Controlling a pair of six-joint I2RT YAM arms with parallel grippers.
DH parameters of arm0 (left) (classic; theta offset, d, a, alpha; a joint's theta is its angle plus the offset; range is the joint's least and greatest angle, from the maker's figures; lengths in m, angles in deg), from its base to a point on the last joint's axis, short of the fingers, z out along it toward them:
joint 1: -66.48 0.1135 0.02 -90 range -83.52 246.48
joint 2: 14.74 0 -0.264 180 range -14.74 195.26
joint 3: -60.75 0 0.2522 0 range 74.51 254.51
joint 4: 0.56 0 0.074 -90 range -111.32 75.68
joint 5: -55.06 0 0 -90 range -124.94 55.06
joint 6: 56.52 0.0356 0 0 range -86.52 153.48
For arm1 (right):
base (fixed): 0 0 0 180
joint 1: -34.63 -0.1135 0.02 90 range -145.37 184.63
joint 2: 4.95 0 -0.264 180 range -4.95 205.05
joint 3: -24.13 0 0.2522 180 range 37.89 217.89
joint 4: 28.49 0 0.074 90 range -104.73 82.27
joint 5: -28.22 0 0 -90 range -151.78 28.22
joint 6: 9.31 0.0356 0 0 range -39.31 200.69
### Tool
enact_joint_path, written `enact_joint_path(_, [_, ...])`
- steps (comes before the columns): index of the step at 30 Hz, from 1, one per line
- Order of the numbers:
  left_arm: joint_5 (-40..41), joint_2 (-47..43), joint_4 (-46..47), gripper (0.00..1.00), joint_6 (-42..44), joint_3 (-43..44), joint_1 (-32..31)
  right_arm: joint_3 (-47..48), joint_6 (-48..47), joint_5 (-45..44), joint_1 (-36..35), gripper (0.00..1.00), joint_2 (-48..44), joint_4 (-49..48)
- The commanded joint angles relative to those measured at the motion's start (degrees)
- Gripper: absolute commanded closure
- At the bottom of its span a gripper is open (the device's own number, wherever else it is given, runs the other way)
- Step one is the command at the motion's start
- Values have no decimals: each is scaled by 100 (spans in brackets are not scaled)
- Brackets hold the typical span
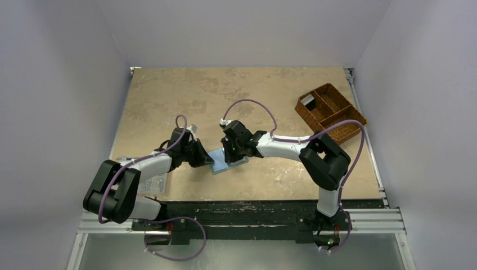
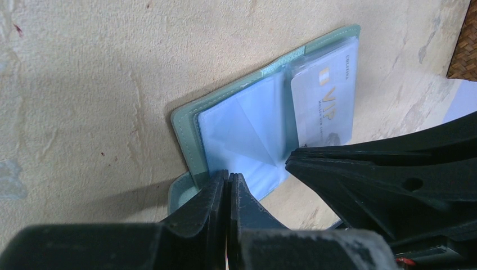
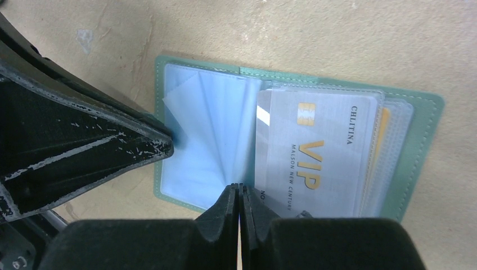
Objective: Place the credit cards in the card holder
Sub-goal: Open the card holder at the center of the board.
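Observation:
The card holder [image 1: 228, 161] lies open on the tan table, grey-green outside with pale blue clear sleeves inside [image 3: 208, 140]. A white credit card marked VIP [image 3: 318, 152] sits in a sleeve on its right half, and the tan-orange edge of another card [image 3: 383, 121] shows behind it. My left gripper [image 2: 228, 175] is shut at the near edge of the left sleeves, where one clear page [image 2: 242, 121] stands lifted. At the sleeves' lower edge beside the spine, my right gripper [image 3: 238, 187] is shut, next to the VIP card [image 2: 323, 107]. Both grippers meet over the holder in the top view.
A brown woven divided basket [image 1: 331, 112] stands at the back right, its corner [image 2: 464, 50] showing in the left wrist view. A clear plastic box of small parts [image 1: 152, 183] lies by the left arm near the table's front edge.

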Motion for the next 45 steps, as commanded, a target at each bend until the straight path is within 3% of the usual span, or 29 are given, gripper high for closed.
enact_joint_path(1, [151,-18,2,100,126,63,2,128,-174,-74,-11,81,-374,-38])
enact_joint_path(4, [167,-64,4,100,202,112,2,99,-284,90,-47,74,-380,-180])
enact_joint_path(10, [-45,49,243,100,171,120,2,50,-376,311,-181,72,-427,-316])
enact_joint_path(25, [-432,763,882,100,123,655,2,-690,-44,305,-187,80,-805,-833])
enact_joint_path(31, [-535,953,1073,100,20,678,2,-919,-223,335,-187,70,-911,-1173])
enact_joint_path(35, [-488,826,1012,100,44,664,2,-754,-247,276,-187,67,-744,-1188])
enact_joint_path(39, [-501,819,990,100,47,662,2,-542,-225,57,-187,72,-599,-1181])
enact_joint_path(45, [-510,796,973,100,59,642,6,-189,-330,-355,-187,64,-356,-991])
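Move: The card holder lies open between the hands, its middle some 6 cm right of and 2 cm ahead of the left fingertips. The left hand goes for its empty pocket page, centred about 3 cm right and 1 cm ahead, at fingertip height; the VIP card is roughly 8 cm right and 3 cm ahead. From the right hand, the empty page is about 3 cm left and 1 cm ahead, the holder's middle 2 cm ahead and 1 cm right, and the VIP card 4 cm right and 2 cm ahead, all about 1 cm lower. With its fingers still shut, the left hand goes about 4 cm forward and right in a low hop of a centimetre or so, from the left edge of the empty pocket page onto its far part near the fold beside the VIP card, and stays there. The right hand rises off the holder and opens its nearly shut fingers part way, draws back some 2.5 cm while drifting a little left, then heads forward, left and up again, ending about 2.5 cm higher over the page. ##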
